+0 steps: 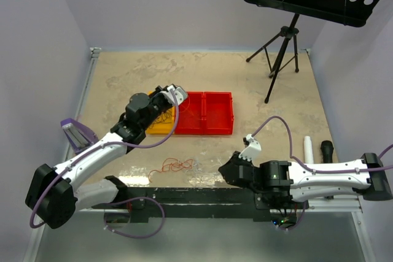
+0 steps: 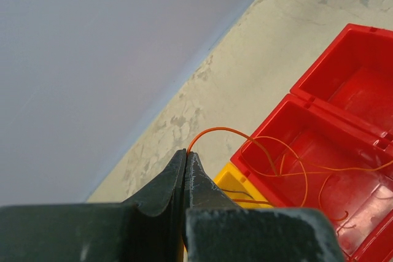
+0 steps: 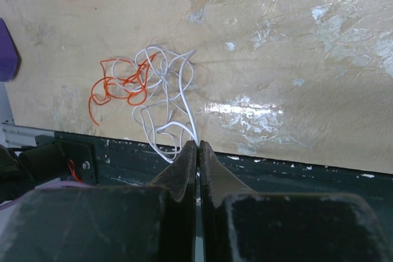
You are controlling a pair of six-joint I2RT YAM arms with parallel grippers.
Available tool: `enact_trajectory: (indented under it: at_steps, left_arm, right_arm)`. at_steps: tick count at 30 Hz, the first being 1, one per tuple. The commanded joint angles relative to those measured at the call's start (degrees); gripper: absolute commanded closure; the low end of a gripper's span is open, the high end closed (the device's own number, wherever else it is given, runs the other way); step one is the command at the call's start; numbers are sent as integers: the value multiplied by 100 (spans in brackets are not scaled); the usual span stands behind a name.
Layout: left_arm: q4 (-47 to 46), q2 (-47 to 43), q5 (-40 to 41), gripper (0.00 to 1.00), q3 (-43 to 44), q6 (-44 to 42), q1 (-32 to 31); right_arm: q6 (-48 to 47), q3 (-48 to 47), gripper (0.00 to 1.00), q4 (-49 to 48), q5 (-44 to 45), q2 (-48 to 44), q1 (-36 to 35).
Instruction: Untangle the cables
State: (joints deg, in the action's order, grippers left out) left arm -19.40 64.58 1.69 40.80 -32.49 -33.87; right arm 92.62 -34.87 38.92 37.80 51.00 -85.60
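My left gripper [image 2: 186,151] is shut on a thin orange cable [image 2: 258,142], which arcs from the tips and loops into the near red bin [image 2: 344,151]. In the top view the left gripper [image 1: 175,94] hangs over the yellow bin [image 1: 161,127] and the red bins [image 1: 206,115]. A thin black wire [image 2: 236,193] lies in the yellow bin [image 2: 230,182]. My right gripper [image 3: 198,144] is shut on a white cable [image 3: 178,87], which leads into a small tangle with an orange-red cable [image 3: 113,90] on the table. That tangle [image 1: 177,165] lies left of the right gripper [image 1: 226,170].
A black rail [image 1: 202,197] runs along the table's front edge. A purple object [image 1: 77,132] sits at the left edge. A white cylinder [image 1: 309,148] and a black one [image 1: 327,150] stand at the right. A music stand's tripod [image 1: 282,53] stands at the back right.
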Motion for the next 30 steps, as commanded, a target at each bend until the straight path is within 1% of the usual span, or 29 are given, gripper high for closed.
enact_trajectory:
  at_steps: [1,3,6,11,20,30]
  left_arm:
    - [-363,-208,393,100,-151,-117,21]
    - [-381,-209,376,100,-186,-135,21]
    - [-196,-174,69,100,-204,-249,3]
    - [-20,239,-371,100,60,-398,-41]
    - [-11,1302,-433,100,534,-996,-190]
    - [313,2454,-556,100,1316,-1092,-419]
  right_arm:
    - [160,86,100,-130,78,-20,-18]
    - [151,68,100,-130,78,6,-27]
    - [134,33,100,-139,78,76,-27]
    - [134,68,100,-226,87,94,-27]
    - [142,86,100,-306,96,68,-26]
    - [213,95,100,-156,122,-108,-18]
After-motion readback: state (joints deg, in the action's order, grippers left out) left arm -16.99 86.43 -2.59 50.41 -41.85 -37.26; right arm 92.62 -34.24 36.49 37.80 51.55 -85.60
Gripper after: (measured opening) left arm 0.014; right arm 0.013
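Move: The left gripper, shut on the orange cable, hangs high over the bins: the middle of the left red compartment is about 8 cm to its right, 2 cm back and some 22 cm below. At that same depth and 2 cm back, the yellow compartment lies about 2 cm left and the right red compartment about 19 cm right. The loose cable tangle is about 21 cm back and 3 cm right. From the right gripper, the left red compartment is about 24 cm ahead, 13 cm left and 8 cm below. Keep the left fingers shut on the orange cable and, after hardly moving at first, bring the gripper down about 8 cm and some 6 cm to the right, easing forward about 3 cm, towards the left red compartment. As it sinks, roll the left side of the hand up about 15 degrees and swing it slightly clockwise. ##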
